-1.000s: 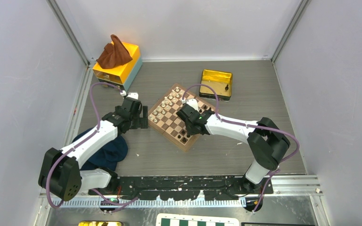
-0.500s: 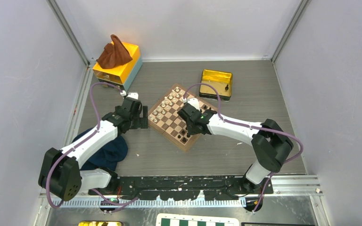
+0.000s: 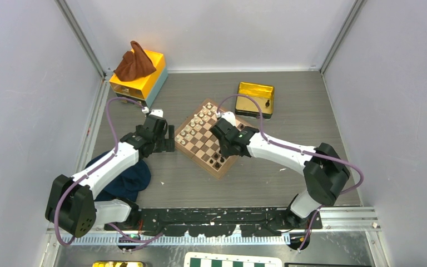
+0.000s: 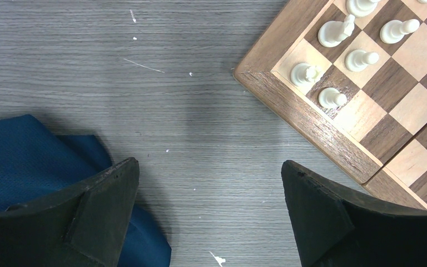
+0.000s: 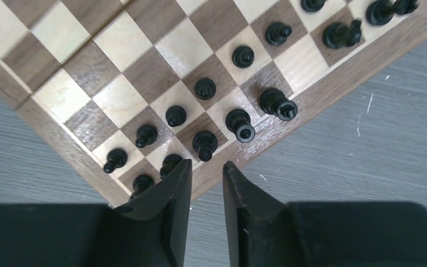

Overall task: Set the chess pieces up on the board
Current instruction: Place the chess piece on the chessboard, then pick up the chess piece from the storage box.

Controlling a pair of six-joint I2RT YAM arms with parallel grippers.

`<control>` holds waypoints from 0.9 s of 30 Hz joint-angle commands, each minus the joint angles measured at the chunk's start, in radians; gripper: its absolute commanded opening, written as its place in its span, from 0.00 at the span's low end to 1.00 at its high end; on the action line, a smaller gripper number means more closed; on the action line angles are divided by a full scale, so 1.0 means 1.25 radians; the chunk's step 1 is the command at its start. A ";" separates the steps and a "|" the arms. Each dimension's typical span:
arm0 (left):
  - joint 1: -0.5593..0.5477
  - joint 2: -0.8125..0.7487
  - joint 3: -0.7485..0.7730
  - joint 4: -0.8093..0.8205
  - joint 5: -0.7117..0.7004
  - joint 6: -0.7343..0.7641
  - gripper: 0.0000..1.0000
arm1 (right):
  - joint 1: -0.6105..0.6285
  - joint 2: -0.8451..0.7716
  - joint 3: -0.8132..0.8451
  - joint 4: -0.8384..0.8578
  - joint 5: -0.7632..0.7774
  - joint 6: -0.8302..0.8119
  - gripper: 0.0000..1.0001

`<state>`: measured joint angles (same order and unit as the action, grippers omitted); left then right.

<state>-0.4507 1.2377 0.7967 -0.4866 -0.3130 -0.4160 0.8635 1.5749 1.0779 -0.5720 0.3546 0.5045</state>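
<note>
The board (image 3: pixel 218 172) lies diagonally mid-table. Black chess pieces (image 5: pixel 205 88) stand in two rows along its near-right rim (image 5: pixel 333 72). My right gripper (image 5: pixel 207 164) hovers over that rim, at the same spot in the top view (image 3: pixel 227 149). Its jaws stand a narrow gap apart with nothing between them. My left gripper (image 4: pixel 210 164) hangs wide open and empty over bare table beside the board's left corner (image 4: pixel 300 114); from above, that gripper (image 3: pixel 167 143) is just left of the board.
Cream pieces (image 4: pixel 333 31) fill the board's far-left side. A gold tin (image 3: pixel 254 98) behind the board holds one dark piece (image 3: pixel 267 104). A yellow box with a brown cloth (image 3: pixel 138 72) stands back left. A blue cloth (image 3: pixel 125 181) lies under the left arm.
My right gripper has risen slightly over the board's near edge, its jaws a touch wider. The left arm has not moved.
</note>
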 commanded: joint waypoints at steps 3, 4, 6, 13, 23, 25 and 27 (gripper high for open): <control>0.000 -0.011 0.029 0.028 -0.004 -0.008 1.00 | -0.002 -0.064 0.109 -0.027 0.048 -0.029 0.40; 0.000 -0.013 0.029 0.027 -0.005 -0.008 1.00 | -0.003 -0.062 0.123 -0.033 0.057 -0.036 0.43; 0.000 -0.015 0.030 0.024 -0.008 -0.007 1.00 | -0.005 -0.057 0.155 -0.044 0.080 -0.051 0.48; 0.000 -0.030 0.030 0.022 -0.019 -0.004 1.00 | -0.099 -0.009 0.240 -0.048 0.090 -0.073 0.53; 0.000 -0.048 0.030 0.023 -0.027 0.000 1.00 | -0.305 0.191 0.428 0.004 0.076 -0.117 0.54; 0.000 -0.051 0.030 0.022 -0.032 0.002 1.00 | -0.337 0.241 0.474 0.006 0.075 -0.121 0.54; 0.000 -0.055 0.030 0.021 -0.037 0.006 1.00 | -0.373 0.287 0.518 0.003 0.073 -0.121 0.54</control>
<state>-0.4507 1.2041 0.7967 -0.4870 -0.3275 -0.4149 0.4610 1.8637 1.6058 -0.6037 0.4324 0.3752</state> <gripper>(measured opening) 0.996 0.538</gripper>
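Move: The last black piece, standing in the yellow tin, is about 23 cm ahead of the right hand and 15 cm to its right, some 6 cm lower; the tin's middle is about 24 cm ahead and 10 cm right. Right under the fingertips stands a black back-row piece, about 4 cm down, with the tallest black piece some 4 cm ahead and 4 cm right of the hand. From the left hand, the last piece lies roughly 18 cm ahead and 39 cm right. Already free of the black back-row piece, the right hand climbs nearly 10 cm clear of the pieces while its fingers widen from a narrow gap to about half open, then speeds forward and to the right off the board towards the tin and its last black piece, some 19 cm forward and 8 cm right in all. On the way the fingers tip up by about 10 degrees and the hand swings some 20 degrees clockwise, and near the end it starts to sink a little over the tin's near part, empty and touching nothing. ##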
